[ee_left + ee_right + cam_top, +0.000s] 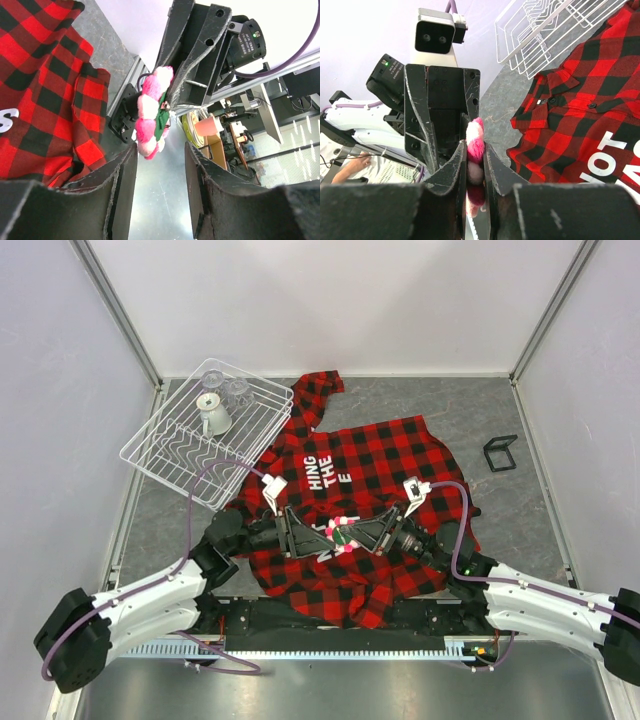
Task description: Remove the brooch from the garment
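Observation:
The brooch (343, 535), a fuzzy pink-and-white flower with a bit of green, is pinched between the fingers of my right gripper (352, 535), above the middle of the garment (385, 455). In the right wrist view the brooch (476, 145) fills the narrow gap of my right gripper (475, 150). My left gripper (325, 532) faces it tip to tip. In the left wrist view my left gripper (160, 150) stands open, with the brooch (152, 115) just past its fingertips, touching neither. There the brooch hangs clear of the red-and-black plaid garment (40, 100), which lies spread on the table.
A white wire dish rack (160, 445) holding glassware sits at the back left, overlapping the shirt's sleeve. A small black frame (500, 452) lies at the right on the grey table. Pale walls close in both sides, and a metal rail (330, 648) runs along the near edge.

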Robot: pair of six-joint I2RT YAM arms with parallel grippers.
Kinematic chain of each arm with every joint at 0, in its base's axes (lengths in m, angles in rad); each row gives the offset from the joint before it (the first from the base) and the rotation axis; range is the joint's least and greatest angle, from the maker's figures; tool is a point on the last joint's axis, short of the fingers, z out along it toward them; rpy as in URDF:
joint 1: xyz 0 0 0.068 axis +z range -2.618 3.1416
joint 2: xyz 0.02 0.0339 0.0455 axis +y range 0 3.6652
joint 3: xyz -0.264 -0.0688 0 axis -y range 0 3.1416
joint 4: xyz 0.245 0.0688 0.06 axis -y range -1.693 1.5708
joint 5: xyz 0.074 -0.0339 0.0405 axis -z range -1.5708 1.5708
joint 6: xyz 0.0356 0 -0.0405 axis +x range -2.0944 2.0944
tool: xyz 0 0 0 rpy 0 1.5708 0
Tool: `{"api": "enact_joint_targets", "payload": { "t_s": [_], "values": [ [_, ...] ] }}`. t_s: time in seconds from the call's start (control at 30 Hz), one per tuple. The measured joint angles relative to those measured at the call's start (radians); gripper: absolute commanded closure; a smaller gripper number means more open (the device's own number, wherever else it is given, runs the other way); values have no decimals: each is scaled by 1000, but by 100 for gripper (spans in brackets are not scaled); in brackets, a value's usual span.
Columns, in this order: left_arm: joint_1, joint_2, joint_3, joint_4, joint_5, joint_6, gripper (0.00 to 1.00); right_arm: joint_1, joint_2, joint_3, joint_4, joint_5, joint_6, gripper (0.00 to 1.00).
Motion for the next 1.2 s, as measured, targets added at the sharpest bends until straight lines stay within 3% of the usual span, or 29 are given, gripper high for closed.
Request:
{"api": "enact_joint_targets", "payload": {
  "t_s": [0.3, 0.4, 0.43, 0.53, 0.6, 0.7, 0.9, 1.0, 1.2],
  "values": [
    [25, -5, -12, -28, -16, 0, 63, 0, 12, 1, 0, -4, 8, 100],
    [29, 14, -12, -21, -16, -2, 75, 0, 13, 2, 0, -5, 11, 100],
    [32, 23, -12, -16, -15, -2, 84, 0, 14, 3, -2, -6, 10, 100],
    [32, 40, -11, 5, -7, -6, 98, -2, 20, 6, -17, -4, 11, 98],
    [35, 48, -11, 13, 3, -8, 98, -2, 20, 9, -28, -4, 10, 96],
    [41, 49, -12, 25, 8, -9, 98, -3, 17, 21, -50, -3, 9, 81],
    [60, 11, -18, 27, 11, -9, 98, -2, -12, 57, -122, -16, -2, 63],
    [74, -4, -23, 24, 11, -8, 98, -2, -32, 70, -159, -29, -15, 59],
    [78, -5, -24, 21, 11, -8, 98, -2, -55, 74, -203, -41, -31, 59]
  ]
}}
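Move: The brooch is already off the garment, pinched between the right fingers, with its middle about 1 cm ahead and 1 cm to the left of that hand point, level with it. From the half-open left fingers it lies roughly 3 cm to the right, 1 cm ahead and 1 cm lower. The garment's middle is some 9 cm ahead, 6 cm right and 15 cm below the left hand; the dish rack stands about 27 cm ahead and 27 cm left, 13 cm below. Forward and down, about 1.5 cm each way, the left hand eases to the brooch's near edge and shuts its fingers from half open, pinching it while the right fingers still grip. Then it rises about 1 cm and draws slightly left as the right fingers open about as wide again and that hand, after a small dip, lifts and backs off about 1 cm. ##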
